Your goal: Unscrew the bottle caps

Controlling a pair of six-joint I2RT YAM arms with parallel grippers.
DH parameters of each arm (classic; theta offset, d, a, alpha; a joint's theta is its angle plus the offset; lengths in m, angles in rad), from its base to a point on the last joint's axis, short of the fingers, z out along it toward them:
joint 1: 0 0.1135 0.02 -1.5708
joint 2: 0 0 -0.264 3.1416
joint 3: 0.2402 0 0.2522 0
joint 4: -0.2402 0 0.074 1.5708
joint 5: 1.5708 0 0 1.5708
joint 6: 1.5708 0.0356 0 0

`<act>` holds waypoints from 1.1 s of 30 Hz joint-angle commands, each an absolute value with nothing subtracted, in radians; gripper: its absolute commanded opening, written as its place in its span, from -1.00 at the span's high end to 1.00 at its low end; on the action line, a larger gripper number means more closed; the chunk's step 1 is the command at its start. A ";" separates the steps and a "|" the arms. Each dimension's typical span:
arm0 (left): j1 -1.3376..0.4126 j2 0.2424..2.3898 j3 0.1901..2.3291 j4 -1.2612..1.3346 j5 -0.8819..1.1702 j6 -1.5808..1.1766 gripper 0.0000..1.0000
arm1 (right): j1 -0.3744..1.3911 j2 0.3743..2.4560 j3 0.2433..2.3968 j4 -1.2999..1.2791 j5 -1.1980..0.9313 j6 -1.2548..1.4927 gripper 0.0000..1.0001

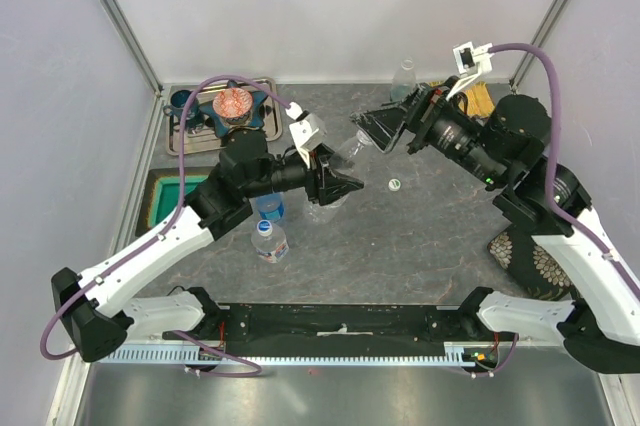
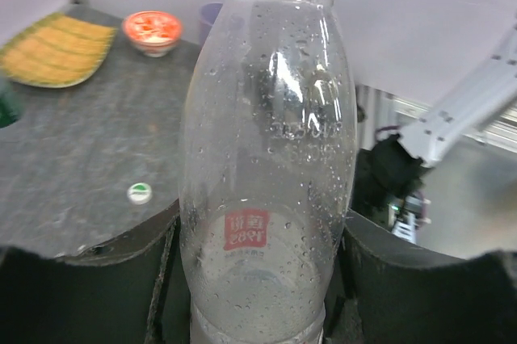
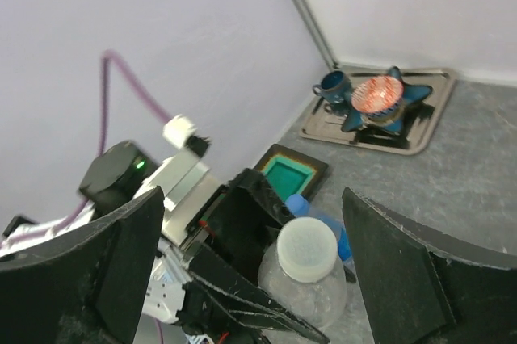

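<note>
My left gripper is shut on the plain clear bottle, holding it tilted off the table with its white cap towards my right gripper. The right gripper is open, with its fingers either side of the cap and not touching it. The blue-tinted bottle and the clear bottle with a blue-white label stand below the left gripper. The greenish bottle stands at the back. A loose green-white cap lies on the table.
A metal tray with a blue star dish, a red bowl and a small cup sits back left. A green dish lies at the left edge. A yellow mat is back right, and a dark patterned item is at the right.
</note>
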State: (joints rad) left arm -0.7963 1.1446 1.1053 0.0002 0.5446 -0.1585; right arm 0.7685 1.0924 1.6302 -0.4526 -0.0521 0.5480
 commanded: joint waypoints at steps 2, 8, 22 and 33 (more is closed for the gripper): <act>-0.847 1.108 1.057 0.066 0.145 -0.058 -0.04 | 0.770 1.130 1.666 -0.528 0.106 0.646 -0.92; -0.888 1.106 1.035 0.089 0.003 -0.020 -0.04 | 0.770 1.173 1.677 -0.551 0.133 0.653 -0.88; -0.916 1.083 1.017 0.095 -0.058 -0.002 -0.04 | 0.770 1.235 1.632 -0.511 0.141 0.650 -0.57; -0.917 1.078 1.014 0.095 -0.058 0.026 -0.04 | 0.770 1.241 1.614 -0.497 0.138 0.646 -0.29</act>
State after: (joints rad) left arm -0.9119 1.1004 1.0142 0.0341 -0.0353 -0.0166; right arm 0.7685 1.2419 1.6176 -0.5316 0.1299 0.6437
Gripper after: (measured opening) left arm 0.567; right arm 0.666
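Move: The white cap on the clear bottle held by the left hand is some 6 cm below the open right hand, about 1 cm ahead and 1 cm right. From the left hand that cap is roughly 10 cm above, 3 cm ahead and 5 cm right. A loose cap lies on the table some 13 cm ahead of the right hand, 9 cm right and 40 cm below. The blue-capped bottle stands about 17 cm left of the left hand, 6 cm back and 18 cm below. No touch on the cap can be made out yet. The right hand sinks about 7 cm and reaches some 6 cm forward, its fingertips dipping and swinging slightly clockwise, then its fingers narrow around the white cap to about two-thirds open. The left hand keeps its hold on the bottle, carrying it about 5 cm forward, a little left and down while turning it some 25 degrees counter-clockwise, then nearly stays. ##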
